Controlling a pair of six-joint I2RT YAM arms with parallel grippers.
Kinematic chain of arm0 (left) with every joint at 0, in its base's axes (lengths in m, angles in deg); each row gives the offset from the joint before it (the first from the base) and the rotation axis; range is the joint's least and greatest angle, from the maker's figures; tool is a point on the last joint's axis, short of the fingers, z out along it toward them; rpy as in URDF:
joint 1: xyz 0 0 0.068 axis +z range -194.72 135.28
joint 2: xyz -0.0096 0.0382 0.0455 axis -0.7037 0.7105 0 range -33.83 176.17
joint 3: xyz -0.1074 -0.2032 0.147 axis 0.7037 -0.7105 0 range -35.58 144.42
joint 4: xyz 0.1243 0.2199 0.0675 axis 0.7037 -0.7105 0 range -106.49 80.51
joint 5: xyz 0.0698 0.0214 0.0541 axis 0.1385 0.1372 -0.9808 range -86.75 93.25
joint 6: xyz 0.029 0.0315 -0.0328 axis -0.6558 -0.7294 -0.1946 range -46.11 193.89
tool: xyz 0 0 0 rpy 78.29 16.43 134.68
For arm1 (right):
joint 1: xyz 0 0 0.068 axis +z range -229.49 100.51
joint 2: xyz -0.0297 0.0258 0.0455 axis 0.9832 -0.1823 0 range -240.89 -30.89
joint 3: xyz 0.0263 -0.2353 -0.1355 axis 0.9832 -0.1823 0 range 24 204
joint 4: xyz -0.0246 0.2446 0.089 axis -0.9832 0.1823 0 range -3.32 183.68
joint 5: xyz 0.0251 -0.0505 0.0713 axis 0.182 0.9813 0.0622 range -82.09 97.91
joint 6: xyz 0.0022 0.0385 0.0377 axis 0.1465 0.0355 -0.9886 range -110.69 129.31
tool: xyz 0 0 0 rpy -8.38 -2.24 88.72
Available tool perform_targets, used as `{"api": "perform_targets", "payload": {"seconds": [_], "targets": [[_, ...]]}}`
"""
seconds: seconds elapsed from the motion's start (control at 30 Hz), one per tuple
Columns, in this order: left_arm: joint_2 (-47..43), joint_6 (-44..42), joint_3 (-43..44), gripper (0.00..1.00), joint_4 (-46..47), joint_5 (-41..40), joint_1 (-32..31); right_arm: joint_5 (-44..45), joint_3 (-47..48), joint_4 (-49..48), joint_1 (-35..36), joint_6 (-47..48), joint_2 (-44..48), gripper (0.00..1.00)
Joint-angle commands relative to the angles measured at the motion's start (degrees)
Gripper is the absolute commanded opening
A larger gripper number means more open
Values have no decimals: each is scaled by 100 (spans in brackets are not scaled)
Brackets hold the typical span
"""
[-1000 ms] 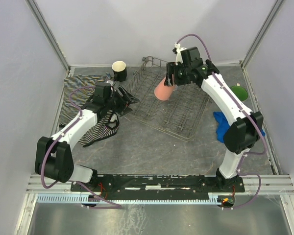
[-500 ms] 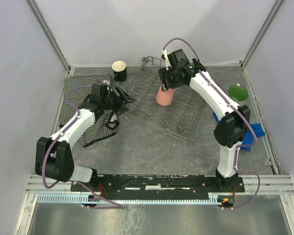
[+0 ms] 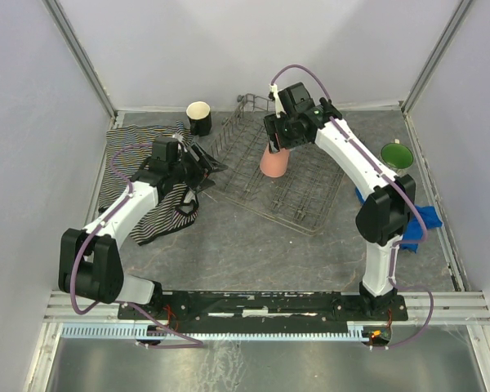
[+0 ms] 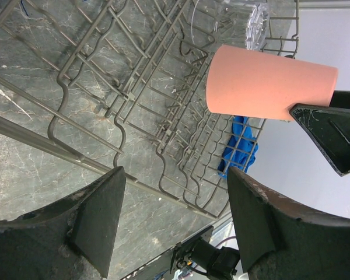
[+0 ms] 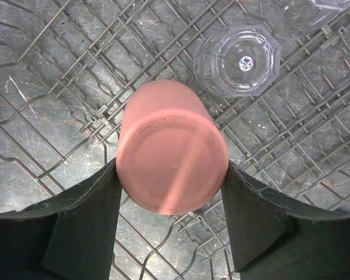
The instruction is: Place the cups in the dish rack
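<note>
My right gripper [image 3: 278,140] is shut on the salmon-pink tumbler [image 3: 273,162], which is held bottom-up above the grey wire dish rack [image 3: 310,200]. In the right wrist view the fingers [image 5: 81,216] press both sides of the tumbler [image 5: 172,149]. A small clear glass [image 5: 237,63] sits upside down in the rack just beyond it. My left gripper [image 3: 212,167] is open and empty at the rack's left edge; its view shows the tumbler [image 4: 268,84] and the rack [image 4: 134,105]. The black mug [image 3: 198,117] stands behind the rack's left corner. The cream mug with green interior [image 3: 397,155] stands right of the rack.
A striped cloth [image 3: 139,171] lies under the left arm. A blue cloth [image 3: 420,214] lies at the right beside the right arm. Grey walls close in the table on three sides.
The right gripper moved down with the tumbler, turning it slightly and keeping it bottom-up above the rack. The left arm has barely moved.
</note>
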Motion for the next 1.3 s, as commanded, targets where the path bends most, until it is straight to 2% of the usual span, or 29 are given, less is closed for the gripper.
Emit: {"api": "perform_targets", "payload": {"seconds": [0.0,1.27], "targets": [[-79,-306,10,77,-5,86,31,-68,45,-174,35,-81,-19,18],[-218,-334,-137,77,-20,95,194,289,-153,-510,166,134,-513,15]]}}
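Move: My right hand already holds the orange cup mouth-down over the dish rack; its spot among the wires is almost straight below me, some 12 cm down and 1 cm left. The nearer clear cup stands about 8 cm ahead and 4 cm right of my hand, the other clear cup 14 cm ahead and 6 cm right, the rack's near rail 11 cm back. From my left hand that spot lies 6 cm ahead, 15 cm right. I sink my right hand about 5 cm almost straight down towards the rack wires, short of the nearer clear cup. I start slowly, ease off after the first 2 cm, then speed up. My fingers keep their pinch on the base end of the orange cup, and the wrist barely tips, about 5 degrees. ##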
